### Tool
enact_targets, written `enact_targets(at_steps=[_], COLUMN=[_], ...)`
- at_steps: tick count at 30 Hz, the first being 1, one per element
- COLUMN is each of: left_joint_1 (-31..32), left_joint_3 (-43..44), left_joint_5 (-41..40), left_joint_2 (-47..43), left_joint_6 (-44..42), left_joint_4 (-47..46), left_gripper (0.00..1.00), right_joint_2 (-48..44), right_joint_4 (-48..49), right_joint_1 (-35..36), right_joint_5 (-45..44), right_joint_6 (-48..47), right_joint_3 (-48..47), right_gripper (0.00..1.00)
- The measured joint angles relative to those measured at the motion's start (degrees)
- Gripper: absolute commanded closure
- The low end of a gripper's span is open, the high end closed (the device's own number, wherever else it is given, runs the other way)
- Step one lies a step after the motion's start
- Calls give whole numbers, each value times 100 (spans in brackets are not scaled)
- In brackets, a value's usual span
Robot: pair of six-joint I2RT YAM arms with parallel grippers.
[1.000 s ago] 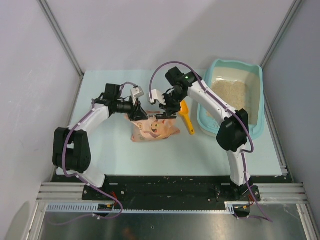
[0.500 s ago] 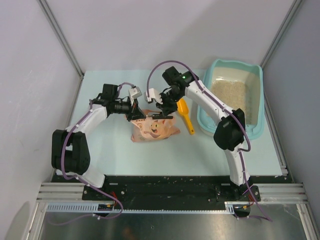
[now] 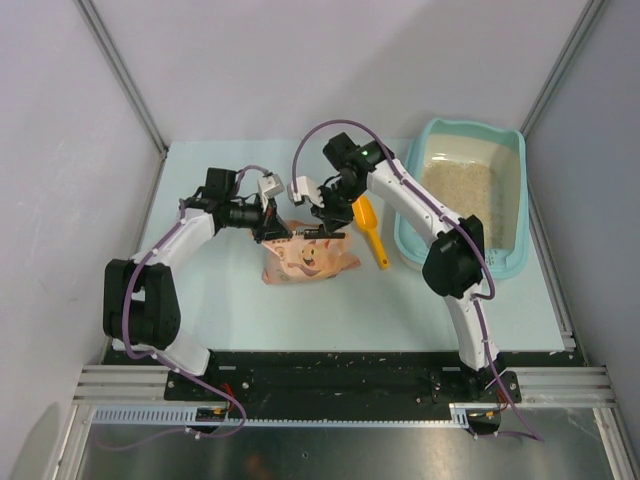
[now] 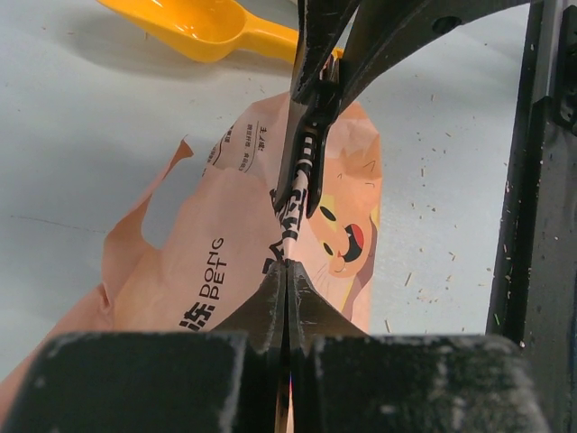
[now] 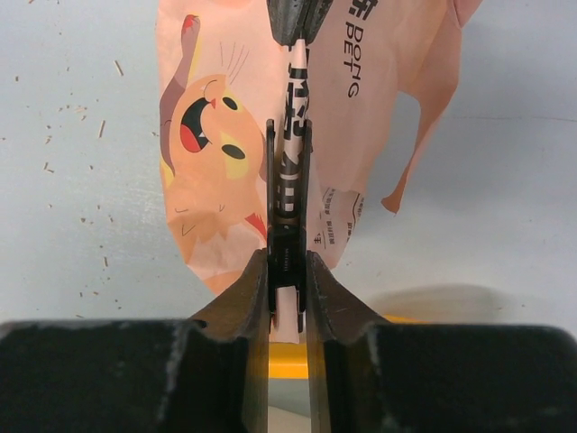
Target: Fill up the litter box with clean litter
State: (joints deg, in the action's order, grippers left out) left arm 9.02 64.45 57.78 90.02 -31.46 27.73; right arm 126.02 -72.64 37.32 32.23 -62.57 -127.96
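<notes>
The light-teal litter box (image 3: 512, 160) stands at the right of the table, with pale beige clean litter (image 3: 458, 195) on its floor. A pink-orange printed bag (image 3: 305, 255) stands at the table's middle. My left gripper (image 3: 275, 232) is shut on the left end of the bag's top edge, shown in the left wrist view (image 4: 287, 266). My right gripper (image 3: 322, 218) is slightly open around the same top edge (image 5: 293, 135), facing the left gripper. The bag's cat print shows in both wrist views (image 4: 347, 239).
An orange plastic scoop (image 3: 372, 235) lies on the table between the bag and the litter box, just under my right gripper; it also shows in the left wrist view (image 4: 207, 23). Fine litter specks dot the pale table (image 3: 250, 300). Walls close in the back and sides.
My right gripper has shifted a little to the left along the bag's top edge. The left gripper and the bag have hardly moved.
</notes>
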Motion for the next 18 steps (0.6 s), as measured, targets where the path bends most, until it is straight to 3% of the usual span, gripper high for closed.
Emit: enact_targets(at_steps=[2, 7, 8, 10, 13, 14, 15, 18], left_joint_1=[0, 0, 0, 0, 0, 0, 0, 0], left_joint_3=[0, 13, 22, 68, 293, 413, 560, 927], left_joint_5=[0, 4, 0, -9, -63, -94, -140, -304], left_joint_2=[0, 0, 0, 0, 0, 0, 0, -15], left_joint_6=[0, 15, 24, 55, 162, 214, 278, 417], left_joint_4=[9, 7, 7, 33, 83, 87, 92, 61], left_gripper=[96, 86, 86, 82, 63, 55, 51, 35], right_joint_2=[2, 4, 4, 4, -37, -92, -162, -424], right_joint_4=[-7, -9, -11, -2, 192, 326, 435, 942], right_joint_1=[2, 11, 9, -13, -66, -98, -138, -308], right_joint_5=[0, -35, -26, -4, 61, 68, 66, -33], right_joint_6=[33, 142, 173, 269, 560, 682, 839, 1491], right_joint_3=[0, 0, -11, -111, -328, -337, -337, -223], right_gripper=[66, 49, 40, 32, 23, 17, 0, 0])
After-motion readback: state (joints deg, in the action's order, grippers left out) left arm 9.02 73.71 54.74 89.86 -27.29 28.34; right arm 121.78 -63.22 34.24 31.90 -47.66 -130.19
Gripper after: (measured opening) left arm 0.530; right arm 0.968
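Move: The right fingers hold the black clip on the litter bag's folded top edge, practically at their own hand point. The left fingers pinch the same edge, with the clip's middle about 8 cm to their right, level in reach and height. From the right hand, the litter bag's middle is about 3 cm back, 2 cm left and 7 cm below; the yellow scoop lies some 12 cm right, 2 cm ahead and 14 cm lower. The right gripper opens almost fully while it stays in place, letting go of the black clip, then lifts about 6 cm and goes some 4 cm forward, away from the bag, turning clockwise by about 15 degrees. The left hand eases open to roughly half, releases the folded edge it was pinching and, at nearly the same time, rises about 5 cm and forward some 3 cm, its fingers coming free above the bag top. ##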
